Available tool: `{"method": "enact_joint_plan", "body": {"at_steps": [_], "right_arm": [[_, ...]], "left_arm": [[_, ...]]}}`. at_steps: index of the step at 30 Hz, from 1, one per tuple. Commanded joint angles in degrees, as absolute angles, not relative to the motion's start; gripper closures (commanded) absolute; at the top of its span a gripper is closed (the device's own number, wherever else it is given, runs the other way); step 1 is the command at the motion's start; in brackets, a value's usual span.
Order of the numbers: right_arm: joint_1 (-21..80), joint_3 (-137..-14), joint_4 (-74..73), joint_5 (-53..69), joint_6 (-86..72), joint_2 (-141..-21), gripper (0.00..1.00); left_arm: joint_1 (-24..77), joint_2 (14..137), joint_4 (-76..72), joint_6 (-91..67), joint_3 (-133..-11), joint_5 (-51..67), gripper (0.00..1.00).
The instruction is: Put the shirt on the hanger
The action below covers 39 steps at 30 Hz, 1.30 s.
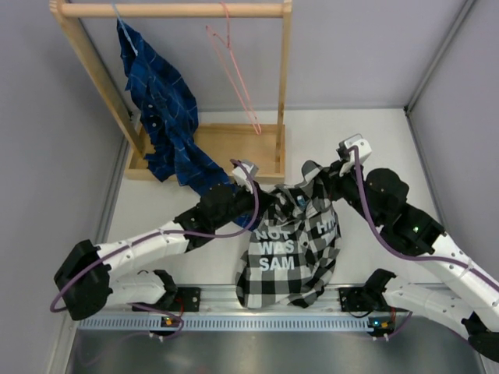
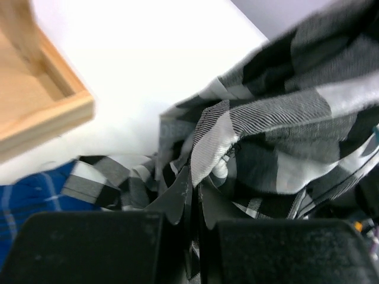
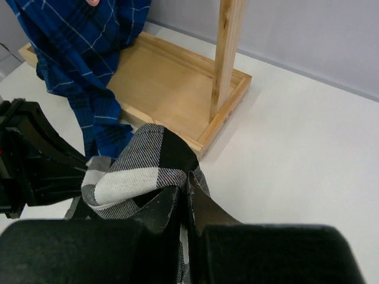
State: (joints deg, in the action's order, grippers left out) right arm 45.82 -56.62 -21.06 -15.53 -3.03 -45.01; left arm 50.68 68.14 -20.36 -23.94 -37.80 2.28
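The black-and-white checked shirt [image 1: 290, 253] with white lettering hangs between my two arms above the table's near middle. My left gripper [image 1: 265, 201] is shut on the shirt's upper left edge; the left wrist view shows checked cloth [image 2: 278, 130] pinched between the closed fingers [image 2: 177, 198]. My right gripper [image 1: 326, 181] is shut on the upper right edge, a fold of cloth [image 3: 139, 168] clamped between its fingers [image 3: 204, 207]. The pink wire hanger [image 1: 234, 74] hangs from the wooden rail [image 1: 171, 9] at the back, apart from the shirt.
A wooden rack with a tray base [image 1: 226, 144] stands at the back left, its right post [image 3: 228, 53] near my right gripper. A dark blue plaid shirt [image 1: 164, 109] on a pale blue hanger drapes from the rail down into the tray. Grey walls close in at the back, left and right.
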Motion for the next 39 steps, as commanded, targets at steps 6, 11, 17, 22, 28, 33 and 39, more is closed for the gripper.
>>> {"method": "enact_joint_plan", "body": {"at_steps": [6, 11, 17, 22, 28, 33, 39], "right_arm": [[45.62, -73.36, -21.27, -4.18, -4.04, -48.60, 1.00], [45.70, -93.11, -25.30, 7.79, -4.31, -54.91, 1.00], [45.70, -88.88, -28.39, 3.98, -9.21, -51.97, 1.00], [45.70, -69.91, -27.69, 0.35, -14.75, -43.43, 1.00], [45.70, -42.56, -22.50, -1.49, -24.60, -36.04, 1.00], [45.70, -44.99, -23.46, -0.35, -23.03, -38.23, 0.83], [45.70, -56.32, -26.37, -2.64, -18.11, -44.64, 0.00]], "left_arm": [[52.47, 49.15, -13.10, -9.61, -51.83, -17.84, 1.00], [52.47, 50.18, -2.04, -4.05, -75.38, -9.34, 1.00], [52.47, 45.37, -1.76, -8.95, -69.57, -3.87, 1.00], [52.47, 39.47, -4.47, -18.96, -50.58, -5.44, 1.00], [52.47, 31.47, -3.96, -39.97, -25.32, -27.05, 1.00], [52.38, 38.13, 5.62, -40.62, -30.13, -31.12, 1.00], [52.03, 54.47, 11.42, -38.06, -39.80, -27.00, 1.00]]}}
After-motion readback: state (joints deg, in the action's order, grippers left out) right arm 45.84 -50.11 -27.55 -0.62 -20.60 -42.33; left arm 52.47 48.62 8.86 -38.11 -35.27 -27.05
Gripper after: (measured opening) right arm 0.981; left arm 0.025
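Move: The left hand, low over the table, and the right, about 10 cm higher and 17 cm to its right, each already pinch the checked shirt, whose body trails some 17 cm back. The bare table where the shirt goes lies about 8 cm back, 5 cm down from the left hand; 8 cm back, 17 cm left, 15 cm down from the right. From the left hand, the rack's near corner is 6 cm ahead, 5 cm right; the blue shirt's end 3 cm back, 8 cm left. Upward in one quick fling, both arms lift the checked shirt, the left about 37 cm, the right some 22 cm, drawing slightly back, then swing it straight down to the table before the rack. The left hand keeps its pinch, spreading leftwards and turning counter-clockwise; the right tips down, opens low and rises free of the cloth. ##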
